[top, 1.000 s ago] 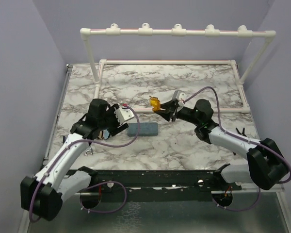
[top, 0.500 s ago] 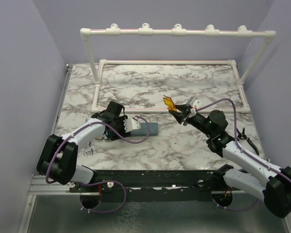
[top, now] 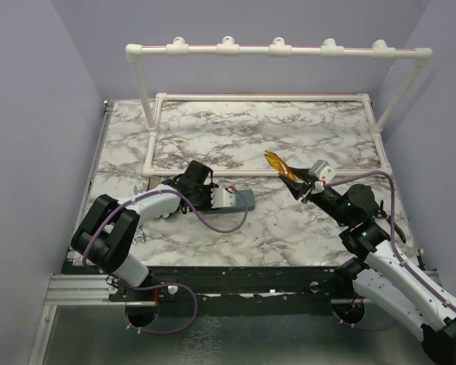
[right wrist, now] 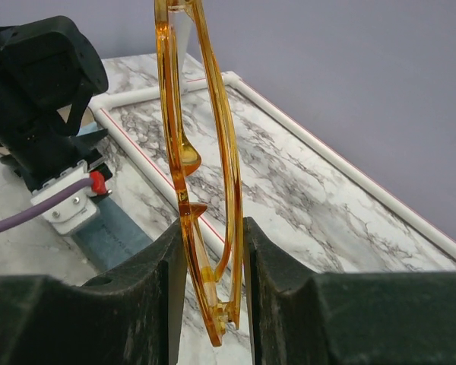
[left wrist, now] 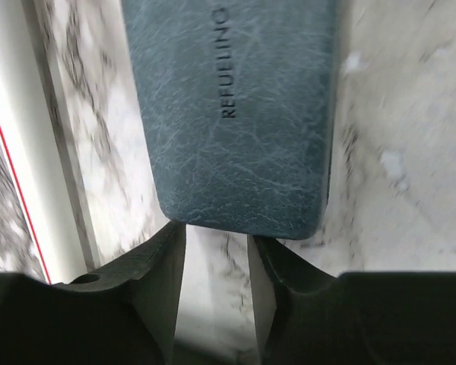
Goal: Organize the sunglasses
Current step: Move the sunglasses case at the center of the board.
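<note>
My right gripper (top: 295, 179) is shut on the sunglasses (top: 277, 163), a translucent yellow-orange pair held folded above the table right of centre. In the right wrist view the sunglasses (right wrist: 205, 175) stand upright, pinched near their hinge end between the fingers (right wrist: 156, 266). The grey-blue case (top: 246, 200) lies flat near the table's middle. My left gripper (top: 232, 198) lies low on its left end. In the left wrist view the case (left wrist: 235, 114) ends at the tips of my left gripper (left wrist: 215, 243), whose jaws stand a narrow gap apart over bare marble.
A white pipe rack (top: 277, 49) stands at the back, and its base frame (top: 213, 173) runs across the table just behind the case. That base pipe (left wrist: 15, 152) passes close to my left fingers. The left wrist (right wrist: 42, 114) sits just left of the held sunglasses.
The left arm has stretched right along the table to the case's end, its jaws narrowing. The right arm has pulled back to the right, carrying the sunglasses with it.
</note>
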Robot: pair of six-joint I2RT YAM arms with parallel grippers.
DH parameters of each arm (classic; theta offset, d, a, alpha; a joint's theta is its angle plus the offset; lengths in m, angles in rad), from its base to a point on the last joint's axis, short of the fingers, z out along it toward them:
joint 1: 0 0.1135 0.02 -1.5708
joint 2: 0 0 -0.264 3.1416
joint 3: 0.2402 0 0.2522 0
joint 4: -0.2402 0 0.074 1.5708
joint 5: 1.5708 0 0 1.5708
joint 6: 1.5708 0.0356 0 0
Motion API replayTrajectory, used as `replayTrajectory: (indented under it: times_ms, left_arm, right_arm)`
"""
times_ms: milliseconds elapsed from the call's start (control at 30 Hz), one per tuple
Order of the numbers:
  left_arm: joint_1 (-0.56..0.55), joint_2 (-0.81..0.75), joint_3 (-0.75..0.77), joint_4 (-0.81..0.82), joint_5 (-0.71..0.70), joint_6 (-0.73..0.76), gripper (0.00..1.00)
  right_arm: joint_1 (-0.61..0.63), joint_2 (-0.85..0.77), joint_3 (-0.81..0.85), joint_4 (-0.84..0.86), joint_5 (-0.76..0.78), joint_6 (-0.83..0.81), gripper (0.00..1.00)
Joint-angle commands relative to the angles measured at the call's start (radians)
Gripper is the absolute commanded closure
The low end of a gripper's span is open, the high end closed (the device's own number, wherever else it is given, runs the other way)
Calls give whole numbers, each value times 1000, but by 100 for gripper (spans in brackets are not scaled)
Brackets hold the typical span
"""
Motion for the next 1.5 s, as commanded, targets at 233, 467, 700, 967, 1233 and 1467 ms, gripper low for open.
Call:
replayTrajectory:
  times_ms: [233,467,700,967,1233,1467]
  left_arm:
    - [-261,155,106,143,-11,-16,63]
    - [-376,359,328,223,14,53,63]
    - [-447,388,474,195,-54,-57,61]
    - [-443,184,492,-138,-241,-245,48]
    - [-152,70,682,-668,-201,-516,25]
    - [142,23,675,-906,-149,-578,1]
  right_arm:
    - [-4,-53,40,-85,54,-35,67]
    - [-4,-133,55,-146,150,-11,67]
    - [-4,-172,79,-209,264,7,70]
    - [-4,-178,99,-220,376,18,70]
    - [-4,-111,177,-312,255,-3,69]
    - [-4,25,279,-440,35,-8,69]
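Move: The closed blue sunglasses case lies lengthwise to the right of the low left fingers, which are at its left end; its middle is about 9 cm right, 1 cm back and roughly level in height. The frame's near rail runs some 10 cm ahead of that hand; the open case is about 16 cm left, level with it. From the right hand, high up with the orange sunglasses, the sunglasses case is about 17 cm left, 2 cm ahead and 25 cm below. Left fingers push the sunglasses case about 24 cm right, then rise back left, opening; right keeps the orange sunglasses. ##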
